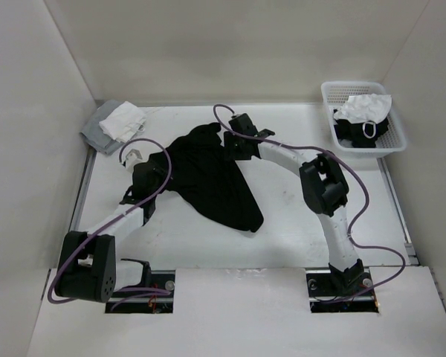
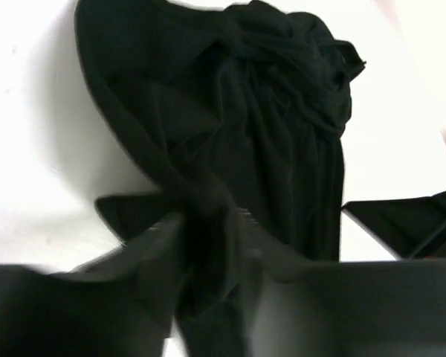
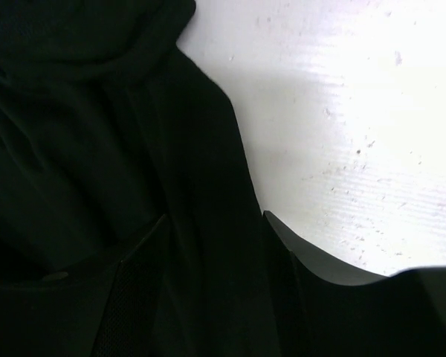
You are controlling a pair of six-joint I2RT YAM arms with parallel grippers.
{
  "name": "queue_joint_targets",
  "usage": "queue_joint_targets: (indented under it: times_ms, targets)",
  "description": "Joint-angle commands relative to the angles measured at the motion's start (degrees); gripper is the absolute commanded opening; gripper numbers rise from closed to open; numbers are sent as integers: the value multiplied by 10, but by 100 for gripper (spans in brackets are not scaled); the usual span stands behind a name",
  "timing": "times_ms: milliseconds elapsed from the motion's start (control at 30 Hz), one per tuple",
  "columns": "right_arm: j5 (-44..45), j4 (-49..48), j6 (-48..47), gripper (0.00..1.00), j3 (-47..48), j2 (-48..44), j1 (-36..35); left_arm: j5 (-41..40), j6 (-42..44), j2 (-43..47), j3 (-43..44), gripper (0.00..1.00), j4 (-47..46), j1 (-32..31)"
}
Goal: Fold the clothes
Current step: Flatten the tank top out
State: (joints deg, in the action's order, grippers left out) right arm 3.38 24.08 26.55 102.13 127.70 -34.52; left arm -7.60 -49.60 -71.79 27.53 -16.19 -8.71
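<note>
The clothes [image 1: 212, 178] are one black garment, lying crumpled in the middle of the white table [image 1: 297, 208]. My left gripper [image 1: 157, 169] is at its left edge. In the left wrist view the clothes [image 2: 267, 119] rise in a bunched fold between the blurred fingers [image 2: 152, 245], and the left gripper [image 2: 208, 223] stands slightly open around that fold. My right gripper [image 1: 236, 140] sits at the garment's upper right edge. In the right wrist view it [image 3: 215, 219] is partly open, and the clothes [image 3: 82, 134] lie slack on the table between its fingers [image 3: 282, 245].
A white basket [image 1: 323, 93] holding white and black cloth stands at the back right. A grey-and-white cloth pile [image 1: 115, 124] lies at the back left corner. White walls close in the table on the left, back and right.
</note>
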Motion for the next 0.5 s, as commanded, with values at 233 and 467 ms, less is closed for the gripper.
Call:
queue_joint_targets:
  times_ms: [233,467]
  targets:
    - [-2,63,-4,58,77,38,17,-118,-24,67,-49,55,4,16]
    - [-26,88,-10,58,126,76,20,-140,-23,-31,8,60,-15,51]
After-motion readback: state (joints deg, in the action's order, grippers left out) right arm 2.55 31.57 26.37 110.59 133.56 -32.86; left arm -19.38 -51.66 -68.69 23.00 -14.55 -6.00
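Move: The left fingers still hold the tank top by its left side; the middle of the tank top lies roughly 16 cm to the right of that hand, some 3 cm nearer the base and 7 below. The white cloth lies about 13 cm left of and 15 ahead of this hand, the grey cloth some 17 left and 14 ahead, both lower. The open right hand hovers over the tank top's right edge, which is straight below by about 4 cm and perhaps 1 cm to its right; the bunched strap end lies some 9 cm left of this hand and 7 ahead. The left fingers, already starting to part, open to over half and let go of the tank top's left side while the hand draws about 3 cm back and 3 down, then swings on outward to its left, some 5 cm left in all, turning a little over 10 degrees counter-clockwise and easing slightly forward and up at the end. The right hand keeps its fingers open and creeps a centimetre or so down, forward and to the right, bringing the tank top's right edge between its fingers without closing on it. ##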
